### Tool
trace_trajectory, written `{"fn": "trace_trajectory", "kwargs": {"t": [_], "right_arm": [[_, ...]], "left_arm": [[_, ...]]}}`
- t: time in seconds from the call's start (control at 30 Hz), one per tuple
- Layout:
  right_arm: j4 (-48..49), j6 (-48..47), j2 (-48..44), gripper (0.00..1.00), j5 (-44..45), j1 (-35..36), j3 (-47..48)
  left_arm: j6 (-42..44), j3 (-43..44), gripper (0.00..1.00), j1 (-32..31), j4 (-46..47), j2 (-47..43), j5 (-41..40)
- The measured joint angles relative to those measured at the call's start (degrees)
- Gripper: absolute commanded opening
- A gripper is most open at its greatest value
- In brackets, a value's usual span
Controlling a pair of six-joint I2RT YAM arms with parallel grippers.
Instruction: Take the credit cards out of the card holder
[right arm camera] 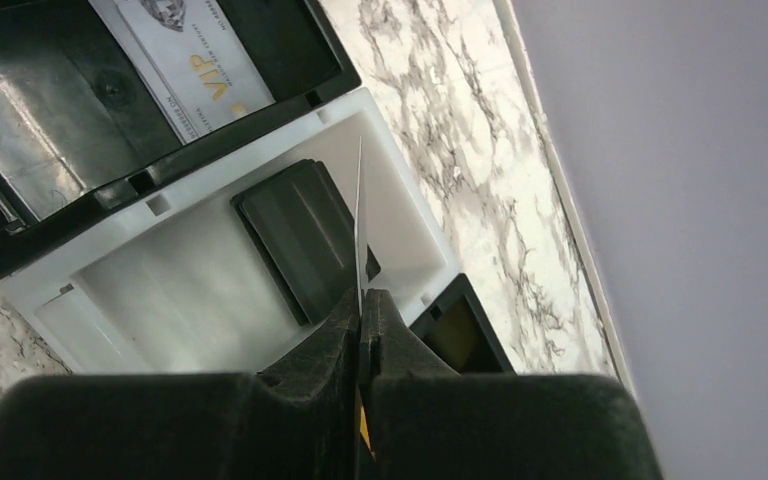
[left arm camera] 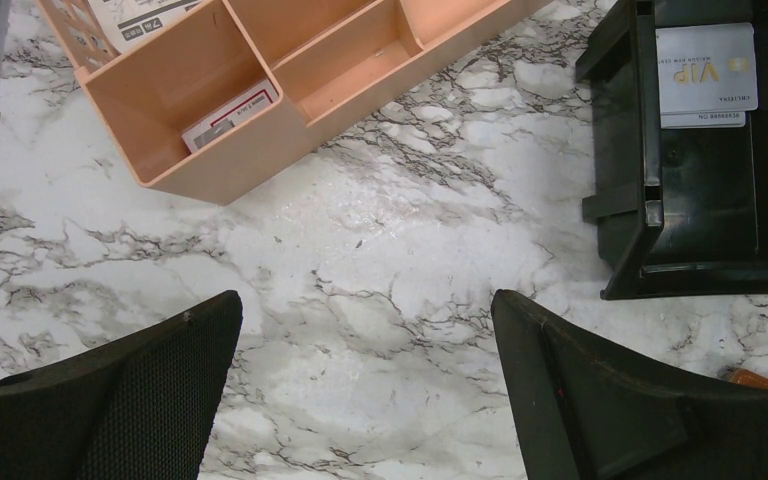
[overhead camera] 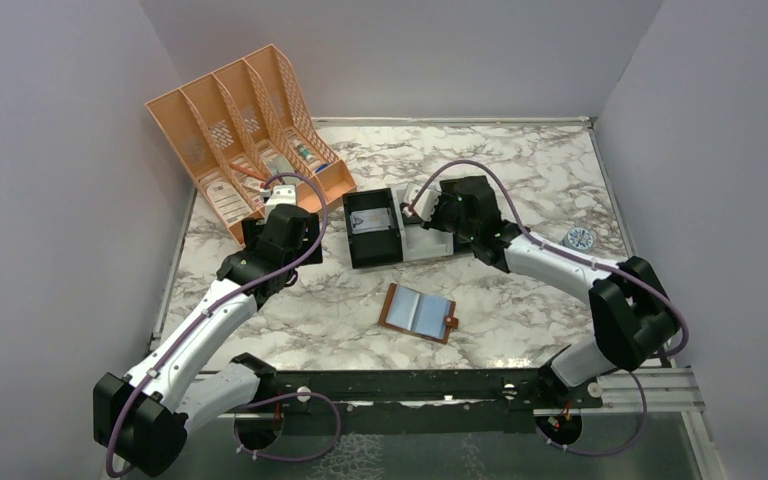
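Note:
The brown card holder [overhead camera: 419, 313] lies spread open on the marble in front of the trays, its inside pale blue-grey. My right gripper [right arm camera: 362, 300] is shut on a thin credit card [right arm camera: 360, 215], seen edge-on and held upright over the white tray [right arm camera: 210, 285]. A dark card [right arm camera: 298, 238] lies flat in that tray. A pale VIP card [left arm camera: 705, 68] rests in the black tray [left arm camera: 620, 150]. My left gripper [left arm camera: 365, 310] hangs open above bare marble, left of the black tray, with nothing between its fingers [left arm camera: 110, 400].
An orange slotted file organizer [overhead camera: 245, 130] with papers stands at the back left, close to my left gripper [overhead camera: 290, 235]. A small round object [overhead camera: 580, 238] lies at the right, near the wall. Grey walls enclose three sides.

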Motion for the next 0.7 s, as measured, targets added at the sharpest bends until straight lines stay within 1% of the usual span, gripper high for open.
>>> {"fn": "trace_trajectory", "kwargs": {"t": [0.23, 0.43, 0.7], "right_arm": [[-2.93, -1.73, 6.84, 0.01, -1.07, 0.0, 3.89], [-4.63, -2.25, 11.8, 0.01, 0.44, 0.0, 6.91], [-4.76, -3.63, 16.98, 0.01, 4.7, 0.0, 10.88]], "left_arm": [[0.04, -0.07, 0.99, 0.0, 0.0, 0.0, 0.02], [0.07, -0.07, 0.99, 0.0, 0.0, 0.0, 0.02], [0.24, -0.07, 0.99, 0.0, 0.0, 0.0, 0.02]]}}
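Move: The right hand, already gripping a card edge-on, has the black card stack in the white bin about 4 cm ahead, 5 cm to its left and 13 cm below. The left black bin with the VIP cards is some 15 cm left and level fore-and-aft; the right black bin is about 4 cm ahead and 6 cm right, both likewise well below. From the idle left hand, the stack lies roughly 12 cm ahead, 30 cm right and 14 cm below. Keeping its shut grip on the card, the right hand sinks about 6.5 cm towards the black stack in the white bin, dropping faster at first, then drifting some 4 cm forward as the descent slows. The wrist rolls a little over 10 degrees, its left side dipping, with the fingers tipping slightly further down and staying closed. ##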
